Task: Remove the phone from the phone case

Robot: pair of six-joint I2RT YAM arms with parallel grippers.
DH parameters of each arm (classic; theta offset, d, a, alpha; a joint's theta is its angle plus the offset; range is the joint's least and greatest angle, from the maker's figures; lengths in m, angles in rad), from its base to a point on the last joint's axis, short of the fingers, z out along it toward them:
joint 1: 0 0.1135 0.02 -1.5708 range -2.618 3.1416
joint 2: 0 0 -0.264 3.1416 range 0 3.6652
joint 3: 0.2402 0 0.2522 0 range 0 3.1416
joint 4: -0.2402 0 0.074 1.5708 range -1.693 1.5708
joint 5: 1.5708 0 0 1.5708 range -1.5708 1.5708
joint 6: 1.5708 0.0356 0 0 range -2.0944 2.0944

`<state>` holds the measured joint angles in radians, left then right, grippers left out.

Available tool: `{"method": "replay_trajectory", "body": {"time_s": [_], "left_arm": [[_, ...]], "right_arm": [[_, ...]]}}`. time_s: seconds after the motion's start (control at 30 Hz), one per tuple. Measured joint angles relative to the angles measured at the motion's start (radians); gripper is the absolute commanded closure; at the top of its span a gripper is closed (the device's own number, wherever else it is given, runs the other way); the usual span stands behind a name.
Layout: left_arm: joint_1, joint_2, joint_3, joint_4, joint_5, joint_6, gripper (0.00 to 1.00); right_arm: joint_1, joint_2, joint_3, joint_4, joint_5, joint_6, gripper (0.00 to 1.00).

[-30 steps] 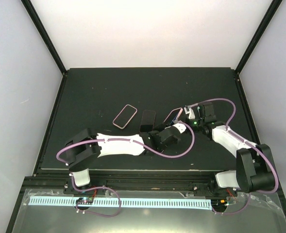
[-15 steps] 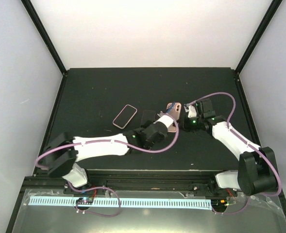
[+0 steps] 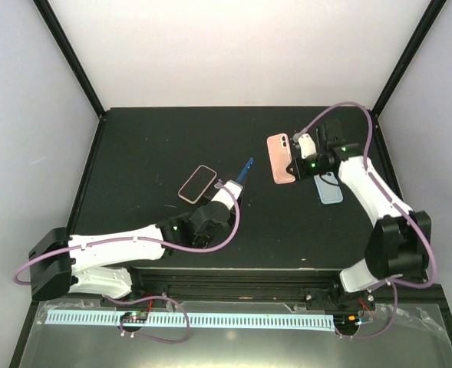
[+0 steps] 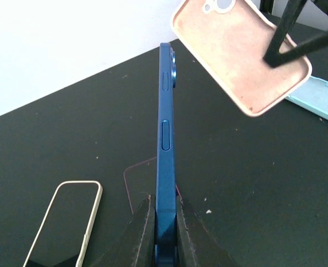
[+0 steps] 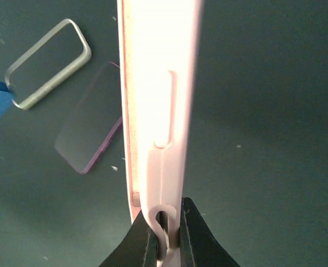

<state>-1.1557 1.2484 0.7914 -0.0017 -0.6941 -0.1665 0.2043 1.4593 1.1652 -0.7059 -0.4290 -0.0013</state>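
Observation:
My left gripper point(image 3: 230, 188) is shut on the lower end of a blue phone point(image 3: 244, 170), holding it on edge above the mat. In the left wrist view the phone point(image 4: 165, 111) stands bare between the fingers point(image 4: 165, 203). My right gripper point(image 3: 295, 159) is shut on the edge of an empty pink phone case point(image 3: 280, 159), held in the air to the right of the phone and apart from it. The case's suede-like inside faces the left wrist view point(image 4: 239, 53). In the right wrist view the case point(image 5: 158, 83) rises edge-on from the gripper point(image 5: 167, 221).
A cream-edged cased phone point(image 3: 197, 184) lies on the black mat left of my left gripper. A dark phone with a purple rim point(image 5: 91, 133) lies under the blue phone. A light blue case point(image 3: 330, 187) lies under my right arm.
The arms have pulled apart. My left gripper drew back down-left with the blue phone. My right gripper rose up-right with the pink case, now empty, uncovering the light blue case.

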Motion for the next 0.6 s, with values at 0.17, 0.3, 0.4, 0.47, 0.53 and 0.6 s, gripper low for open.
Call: {"method": "replay_trajectory", "body": {"time_s": [0.17, 0.3, 0.4, 0.47, 0.53, 0.6], "left_arm": [[0.000, -0.049, -0.069, 0.023, 0.011, -0.002, 0.98], [0.000, -0.060, -0.089, 0.052, 0.029, -0.003, 0.98], [0.000, -0.066, -0.109, 0.076, 0.044, -0.003, 0.98], [0.000, -0.066, -0.115, 0.078, 0.057, -0.003, 0.98], [0.000, -0.066, -0.115, 0.081, 0.071, -0.006, 0.99], [0.000, -0.066, -0.116, 0.086, 0.079, -0.009, 0.98]], "right_arm": [[-0.084, 0.162, 0.116, -0.166, 0.026, -0.196, 0.99], [-0.180, 0.287, 0.155, -0.309, 0.039, -0.284, 0.99], [-0.226, 0.339, 0.179, -0.370, 0.038, -0.311, 0.99], [-0.242, 0.357, 0.184, -0.392, 0.036, -0.315, 0.99], [-0.246, 0.372, 0.184, -0.402, 0.029, -0.315, 0.99], [-0.246, 0.389, 0.184, -0.405, 0.018, -0.315, 0.99]]}}
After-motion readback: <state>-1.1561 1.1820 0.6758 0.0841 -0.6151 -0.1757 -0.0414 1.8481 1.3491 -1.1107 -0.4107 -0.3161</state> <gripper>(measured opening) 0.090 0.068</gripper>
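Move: The empty pink case, already off its phone, is still pinched in the right hand. The blue case towards which it is carried lies on the table about 15 cm to that hand's right, 6 cm ahead and some 16 cm below; the dark loose phone lies about 18 cm to the right hand's left, 4 cm ahead and 17 cm below. From the left hand, the blue case is roughly 31 cm to the right, 16 cm ahead and 21 cm below. The pink case goes down about 10 cm and to the right about 9 cm towards the blue case, after a small forward nudge that turns into a slight draw back, easing off as it gets low. The right fingers keep their pinch while the wrist tips them some 25 degrees nearer straight down. The left hand, still gripping the blue phone, settles back and down a couple of centimetres. ##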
